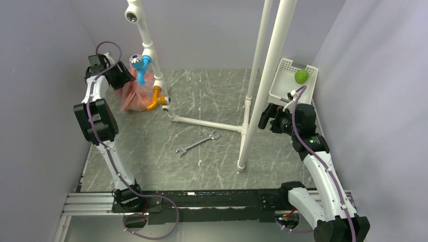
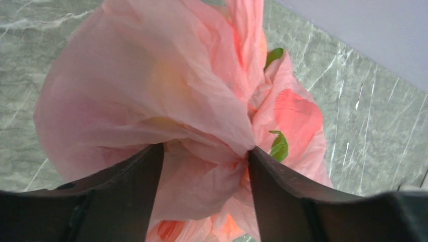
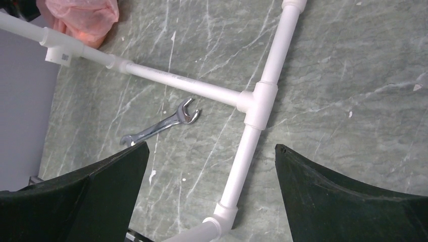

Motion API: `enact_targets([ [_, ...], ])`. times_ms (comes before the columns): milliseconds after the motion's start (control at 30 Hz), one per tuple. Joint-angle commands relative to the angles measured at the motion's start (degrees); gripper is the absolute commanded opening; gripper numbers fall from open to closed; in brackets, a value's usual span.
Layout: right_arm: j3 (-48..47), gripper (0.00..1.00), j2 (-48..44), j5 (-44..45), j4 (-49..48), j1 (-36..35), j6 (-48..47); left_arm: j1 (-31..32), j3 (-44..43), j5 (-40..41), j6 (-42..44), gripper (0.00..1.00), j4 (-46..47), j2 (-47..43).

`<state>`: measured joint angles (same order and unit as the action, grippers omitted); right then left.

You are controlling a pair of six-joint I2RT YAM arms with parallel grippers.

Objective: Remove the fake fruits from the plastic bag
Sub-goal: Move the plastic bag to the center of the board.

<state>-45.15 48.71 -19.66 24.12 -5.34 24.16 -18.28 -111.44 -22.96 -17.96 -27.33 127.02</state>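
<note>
The pink plastic bag (image 1: 134, 96) lies at the far left of the table, bulging, under the blue and orange pipe fittings. It fills the left wrist view (image 2: 151, 91), where orange fruit shapes (image 2: 298, 113) and green leaves (image 2: 279, 145) show through the film. My left gripper (image 2: 204, 151) is down on the bag, its jaws apart with a fold of bag film between them and the right fingertip pressing into the film. My right gripper (image 3: 212, 151) is open and empty, above the pipe frame at the right. The bag also shows in the right wrist view (image 3: 81, 17).
A white pipe frame (image 1: 252, 101) stands mid-table, with a floor bar (image 3: 176, 83) running towards the bag. A steel wrench (image 1: 198, 143) lies in front of it. A white slotted basket (image 1: 282, 85) at the far right holds a lime-green fruit (image 1: 301, 76).
</note>
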Motion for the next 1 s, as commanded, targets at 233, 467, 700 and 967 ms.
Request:
enact_targets([
  [233, -5.73, 1.00, 1.24, 19.51, 16.42, -0.38, 5.74, -0.17, 5.00, -4.26, -1.73, 0.15, 0.62, -8.16],
  [467, -4.12, 1.00, 0.82, 10.87, 12.33, -0.69, 2.71, -0.14, 17.67, -1.56, -5.55, 0.00, -0.20, -19.94],
  [700, -6.71, 1.00, 5.97, 6.20, 9.00, -3.14, -0.04, -0.07, 34.94, 2.75, -10.79, 0.00, -1.82, -36.87],
  [967, -8.07, 1.00, 10.07, 3.48, 6.83, -4.94, -0.72, -0.04, 48.07, 5.75, -8.73, 0.00, -4.82, -56.56],
])
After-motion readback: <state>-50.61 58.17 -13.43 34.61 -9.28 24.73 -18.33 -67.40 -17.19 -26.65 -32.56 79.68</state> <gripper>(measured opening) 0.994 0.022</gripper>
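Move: The plastic bag's gathered neck already stands between the left gripper's open fingers; the middle of the bag lies about 5 cm back, 3 cm right and 6 cm below that hand. The orange tap is some 11 cm back and 16 cm right of the left hand, about level in height; the blue tap is roughly 12 cm back, 13 cm right and 15 cm above. From the right gripper the plastic bag lies about 24 cm ahead, 60 cm left and 14 cm below. Close the left gripper on the bag's neck while easing back a little, then, fully shut, draw the bag back about 20 cm, drifting some 5 cm right and rising as much, turning the wrist slightly counter-clockwise. Meanwhile swing the open right gripper about 4 cm right and back again, sinking 4 cm and tipping down. ##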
